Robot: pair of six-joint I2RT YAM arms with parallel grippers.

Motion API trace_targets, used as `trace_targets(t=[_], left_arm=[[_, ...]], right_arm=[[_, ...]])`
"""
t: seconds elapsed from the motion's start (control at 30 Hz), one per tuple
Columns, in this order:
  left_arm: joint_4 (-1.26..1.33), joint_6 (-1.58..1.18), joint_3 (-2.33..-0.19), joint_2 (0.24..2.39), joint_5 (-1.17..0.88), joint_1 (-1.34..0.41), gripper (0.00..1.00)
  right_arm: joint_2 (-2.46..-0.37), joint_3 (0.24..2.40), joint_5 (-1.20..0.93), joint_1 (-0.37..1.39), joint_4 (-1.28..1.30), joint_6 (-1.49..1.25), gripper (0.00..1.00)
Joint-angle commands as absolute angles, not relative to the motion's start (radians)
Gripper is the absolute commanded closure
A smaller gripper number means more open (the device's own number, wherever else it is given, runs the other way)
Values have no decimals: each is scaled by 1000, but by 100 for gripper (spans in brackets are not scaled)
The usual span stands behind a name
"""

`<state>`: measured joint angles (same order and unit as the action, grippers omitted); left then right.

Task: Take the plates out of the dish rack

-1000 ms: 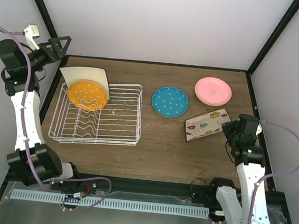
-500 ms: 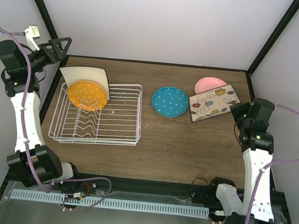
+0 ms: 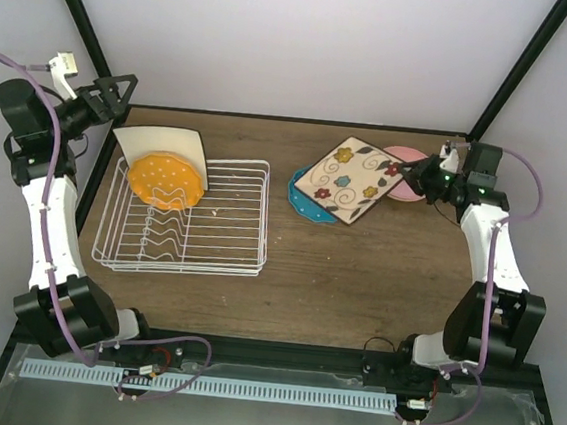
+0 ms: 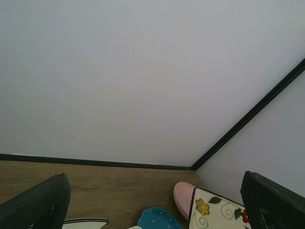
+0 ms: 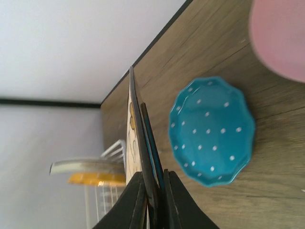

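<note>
My right gripper (image 3: 415, 175) is shut on a corner of the square flowered plate (image 3: 349, 179) and holds it tilted in the air above the teal dotted plate (image 3: 303, 200). In the right wrist view the flowered plate (image 5: 135, 138) shows edge-on between the fingers (image 5: 138, 200), with the teal plate (image 5: 209, 133) on the table below. A pink plate (image 3: 407, 187) lies at the back right, partly hidden. The white dish rack (image 3: 222, 229) holds an orange dotted plate (image 3: 166, 181) and a cream square plate (image 3: 160, 143) at its left end. My left gripper (image 3: 114, 91) hangs open, high over the back left corner.
Black frame posts rise at the back corners. The table's right edge (image 3: 488, 222) runs close behind my right arm. In the left wrist view the pink plate (image 4: 183, 196) and the teal plate (image 4: 159, 218) show low between its fingers (image 4: 43, 202).
My right arm has swung the flowered plate, already held in the air at the right, back and left over the teal plate. The left arm has barely shifted.
</note>
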<state>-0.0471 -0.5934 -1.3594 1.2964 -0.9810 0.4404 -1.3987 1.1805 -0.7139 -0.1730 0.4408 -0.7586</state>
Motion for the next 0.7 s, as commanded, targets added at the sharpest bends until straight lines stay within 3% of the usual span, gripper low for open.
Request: trace_targets(t=[0.0, 0.23, 0.67], left_arm=[[-43, -576, -1334, 1272, -996, 440, 0], [-37, -574, -1330, 1287, -995, 436, 0], [-40, -557, -1333, 1316, -990, 405, 0]], right_arm=[[-1395, 1252, -1118, -175, 444, -607, 99], [-1395, 1156, -1121, -173, 749, -297, 99], [-1374, 956, -1090, -112, 850, -119, 99]])
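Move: The right hand already grips the flowered square plate by its edge. The bare table it is carried towards lies about 15 cm back, 17 cm left and 24 cm below. The blue plate is some 7 cm ahead and 19 cm left, the pink plate about 15 cm ahead and 3 cm right, both on the table. From the idle left hand that bare spot is roughly 13 cm back, 45 cm right, 43 cm below. Right hand carries the flowered plate back 11 cm, down and left towards bare table, turning some 30 degrees counter-clockwise. ##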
